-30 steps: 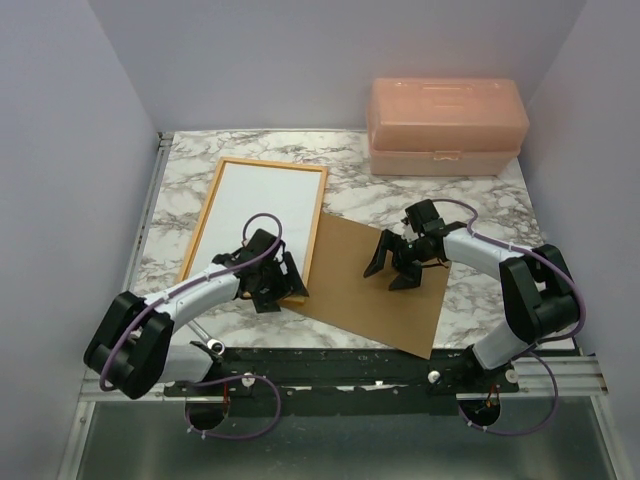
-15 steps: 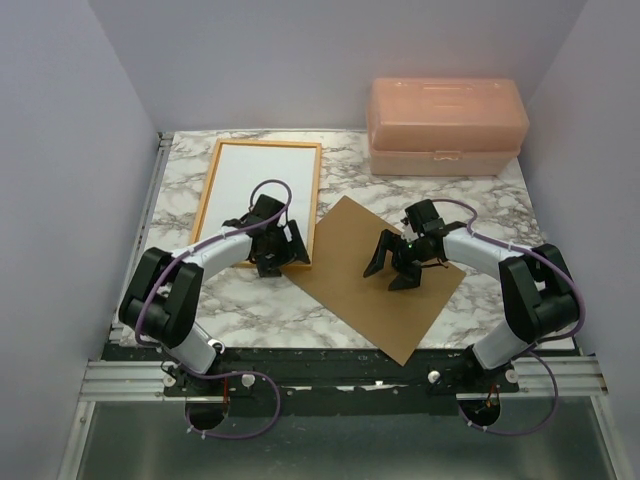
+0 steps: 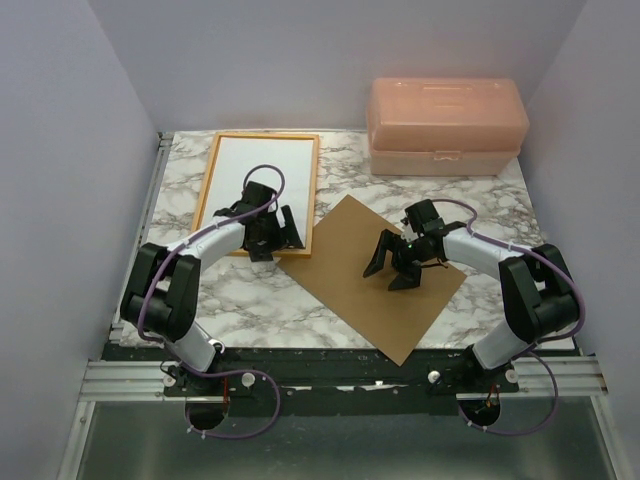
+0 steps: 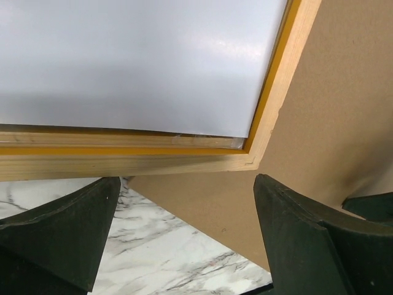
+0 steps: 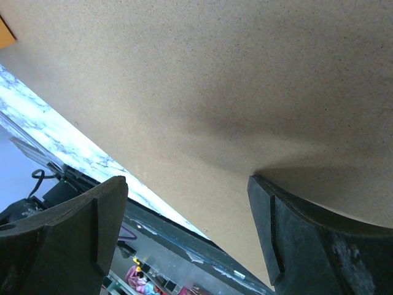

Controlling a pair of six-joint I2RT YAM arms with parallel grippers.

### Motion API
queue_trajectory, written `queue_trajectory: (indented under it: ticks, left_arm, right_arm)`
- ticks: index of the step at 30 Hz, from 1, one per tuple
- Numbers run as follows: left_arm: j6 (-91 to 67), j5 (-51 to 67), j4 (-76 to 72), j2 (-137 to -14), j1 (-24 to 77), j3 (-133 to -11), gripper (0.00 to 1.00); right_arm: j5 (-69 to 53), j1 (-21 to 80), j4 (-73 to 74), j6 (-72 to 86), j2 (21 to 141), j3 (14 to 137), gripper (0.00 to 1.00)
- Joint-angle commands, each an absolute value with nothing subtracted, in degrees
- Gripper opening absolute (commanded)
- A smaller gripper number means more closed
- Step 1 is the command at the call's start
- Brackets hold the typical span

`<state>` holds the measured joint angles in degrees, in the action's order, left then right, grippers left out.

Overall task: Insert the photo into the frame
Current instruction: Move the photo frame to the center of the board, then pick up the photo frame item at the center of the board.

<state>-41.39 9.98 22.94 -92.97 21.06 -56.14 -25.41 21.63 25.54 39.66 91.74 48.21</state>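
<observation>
The orange wooden frame (image 3: 205,195) lies flat at the table's far left. Inside it the photo (image 3: 262,170) shows only its white back. In the left wrist view the white photo (image 4: 141,61) sits within the frame's rim (image 4: 123,165), whose near corner overlaps the brown backing board (image 4: 319,110). My left gripper (image 3: 275,243) hovers at that near right corner, open, with nothing between its fingers (image 4: 187,233). Over the backing board (image 3: 380,280), the right gripper (image 3: 386,274) stands open, one fingertip resting on the board (image 5: 215,80).
A pink translucent plastic box (image 3: 446,126) stands shut at the back right. The backing board lies slanted in the middle, reaching close to the table's near edge. Marble tabletop (image 3: 240,300) shows in front of the frame.
The frame with the photo has slid toward the far left and straightened. My left gripper followed it and opened wider. The backing board turned a little; the right arm stayed put.
</observation>
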Motion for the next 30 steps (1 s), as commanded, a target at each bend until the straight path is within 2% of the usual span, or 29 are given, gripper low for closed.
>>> queue_trajectory:
  ticks: [1, 6, 12, 18, 30]
  left_arm:
    - [-37.8, 10.0, 21.8, -93.7, 17.3, -57.9, 0.93]
    - [-36.8, 12.9, 20.7, -97.9, 16.7, -59.6, 0.93]
    - [-38.8, 19.3, 16.0, -97.3, 18.4, -55.6, 0.90]
    - [-42.1, 23.5, 11.0, -96.8, 23.3, -50.8, 0.88]
    - [-53.6, 24.8, 0.3, -94.9, 33.5, -41.7, 0.87]
  right_arm:
    - [-19.0, 21.6, 29.0, 38.2, 94.1, 44.4, 0.88]
    - [-18.7, 21.4, 29.8, 37.8, 93.8, 43.9, 0.88]
    - [-18.8, 21.2, 32.1, 37.7, 91.3, 45.2, 0.88]
    - [-17.4, 20.8, 36.0, 37.0, 88.7, 48.7, 0.89]
    - [-12.2, 17.7, 40.0, 37.4, 84.2, 50.7, 0.92]
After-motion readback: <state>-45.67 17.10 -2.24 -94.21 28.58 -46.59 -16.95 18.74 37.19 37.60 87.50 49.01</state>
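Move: The brown board lies under both hands' reach: its middle is about 23 cm right of the left hand and 6 cm back, 2 cm lower. The photo frame's middle is some 15 cm ahead and 7 cm left of the left hand. From the right hand the board's middle is about 3 cm left, 1 cm ahead and 1 cm below; the pink box stands roughly 35 cm ahead of that hand and 16 cm right. Left hand nudges the frame forward, then sweeps 10 cm right, pushing the brown board's left edge; right slides along 5 cm. ##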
